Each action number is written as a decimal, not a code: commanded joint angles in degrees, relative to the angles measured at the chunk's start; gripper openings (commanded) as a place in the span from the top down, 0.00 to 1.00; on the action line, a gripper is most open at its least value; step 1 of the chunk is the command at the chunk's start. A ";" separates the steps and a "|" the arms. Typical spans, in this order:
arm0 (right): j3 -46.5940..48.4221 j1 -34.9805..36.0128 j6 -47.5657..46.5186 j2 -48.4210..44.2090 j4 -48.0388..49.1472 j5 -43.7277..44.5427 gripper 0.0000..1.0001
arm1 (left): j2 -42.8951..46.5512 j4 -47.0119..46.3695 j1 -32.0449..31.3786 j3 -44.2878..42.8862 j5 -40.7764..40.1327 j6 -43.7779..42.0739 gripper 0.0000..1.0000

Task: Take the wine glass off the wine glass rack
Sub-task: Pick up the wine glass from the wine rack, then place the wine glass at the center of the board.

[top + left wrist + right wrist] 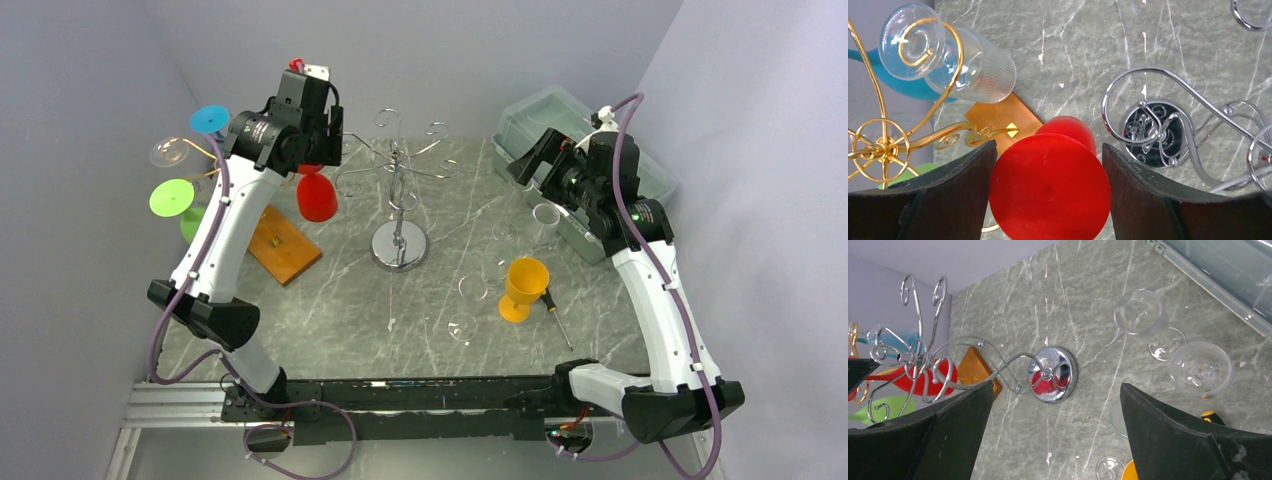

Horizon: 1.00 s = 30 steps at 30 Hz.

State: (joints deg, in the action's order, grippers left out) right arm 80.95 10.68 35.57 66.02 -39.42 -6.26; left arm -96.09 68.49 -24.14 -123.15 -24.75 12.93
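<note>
A red wine glass (317,198) hangs bowl-down, and my left gripper (312,165) is shut on its round foot (1048,200), a finger at each side of the disc. The glass is in the gap between the gold wire rack (883,145) on the left and the chrome wire rack (398,165) in the middle, and touches no chrome loop (1128,100). A gold arm tip (1010,131) ends close beside the foot. My right gripper (525,160) hovers open over the table's right side, with nothing between its fingers (1168,435).
The gold rack carries a blue glass (210,120), a clear glass (973,65) and a green glass (172,197). A wooden block (283,245) lies under the red glass. An orange goblet (524,288), a screwdriver (556,318), clear glasses (1140,315) and a plastic bin (580,150) are on the right.
</note>
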 commanded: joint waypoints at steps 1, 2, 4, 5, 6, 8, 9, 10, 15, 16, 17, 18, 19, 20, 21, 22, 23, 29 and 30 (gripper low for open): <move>2.45 0.89 -0.23 -0.46 1.46 1.11 0.00 | 3.99 2.20 -1.51 -1.20 -1.34 1.32 0.54; 2.46 1.11 -0.24 -0.53 1.45 1.22 0.00 | 4.51 2.63 -1.66 -0.78 -1.39 1.64 0.54; 2.55 1.55 -0.16 -0.57 1.52 1.34 0.00 | 5.66 3.02 -2.07 0.27 -1.10 2.32 0.55; 2.55 1.81 -0.15 -0.60 1.54 1.34 0.00 | 6.40 3.19 -2.32 0.73 -0.95 2.74 0.55; 2.53 2.14 -0.09 -0.55 1.52 1.46 0.00 | 7.02 3.40 -2.58 1.06 -0.78 3.07 0.55; 2.75 2.88 -0.04 -0.38 1.39 1.81 0.00 | 8.11 3.75 -3.38 1.94 -0.31 3.69 0.55; 2.81 3.29 0.02 -0.30 1.29 1.97 0.00 | 8.51 4.04 -3.80 2.21 -0.46 3.99 0.55; 2.95 3.75 0.02 -0.32 1.13 2.31 0.00 | 8.96 4.44 -4.30 2.53 -0.60 4.34 0.55; 2.84 6.32 0.52 -1.06 0.67 3.98 0.00 | 11.68 6.61 -5.97 4.40 -0.29 6.25 0.55; 2.77 6.86 0.61 -1.13 0.45 4.24 0.00 | 12.56 6.62 -6.14 4.96 0.21 6.64 0.55; 2.69 7.47 0.75 -1.31 0.14 4.69 0.00 | 13.38 6.64 -6.36 5.93 0.69 7.13 0.55; 2.58 8.53 0.76 -1.55 -0.20 5.24 0.00 | 14.21 6.88 -6.54 7.25 1.05 7.86 0.55; 2.53 9.45 0.93 -1.79 -0.55 5.89 0.00 | 14.99 7.17 -6.68 8.18 1.41 8.42 0.56; 2.47 10.38 1.05 -2.19 -0.91 6.06 0.00 | 15.72 7.38 -6.85 9.21 1.97 8.98 0.56; 2.35 11.36 1.22 -2.58 -1.25 7.72 0.00 | 16.55 7.49 -7.00 10.32 2.50 9.51 0.56; 2.23 12.40 1.39 -3.10 -1.56 8.63 0.00 | 17.35 7.49 -7.17 11.36 3.13 9.97 0.56; 2.01 13.37 1.55 -3.55 -1.95 9.52 0.00 | 18.21 7.32 -7.29 12.48 4.21 10.50 0.56; -0.88 19.10 3.72 -7.12 -3.10 11.70 0.00 | 22.55 7.39 -7.67 16.58 9.82 13.45 0.57; -1.48 20.35 4.32 -7.74 -3.04 11.92 0.00 | 23.20 7.28 -7.68 17.23 11.06 14.03 0.57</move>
State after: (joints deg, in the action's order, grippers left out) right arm 80.95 27.79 37.69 61.34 -42.15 2.68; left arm -76.55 76.27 -31.51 -107.18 -18.87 23.44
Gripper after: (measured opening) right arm 0.994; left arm 0.766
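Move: The left hand already holds the red wine glass by its foot, bowl hanging some 8 cm below. It is headed for the open right gripper, about 46 cm to the right, 4 cm nearer the base and level. The gold rack's hub is roughly 17 cm left, the silver rack's 17 cm right and 2 cm back, both a few centimetres lower. From the right hand the red glass is about 46 cm left, 4 cm ahead, 8 cm below; the silver hub 29 cm left, 2 cm ahead. Back towards the base, about 12 cm and gathering speed, the left hand draws the red wine glass out between the two racks, rising a little before sinking, its left side rolling down some 10 degrees, the grip kept on the foot. The right hand, wide open and touching nothing, first slides left about 6 cm, then also pulls back about 5 cm, closing the gap to the glass. ##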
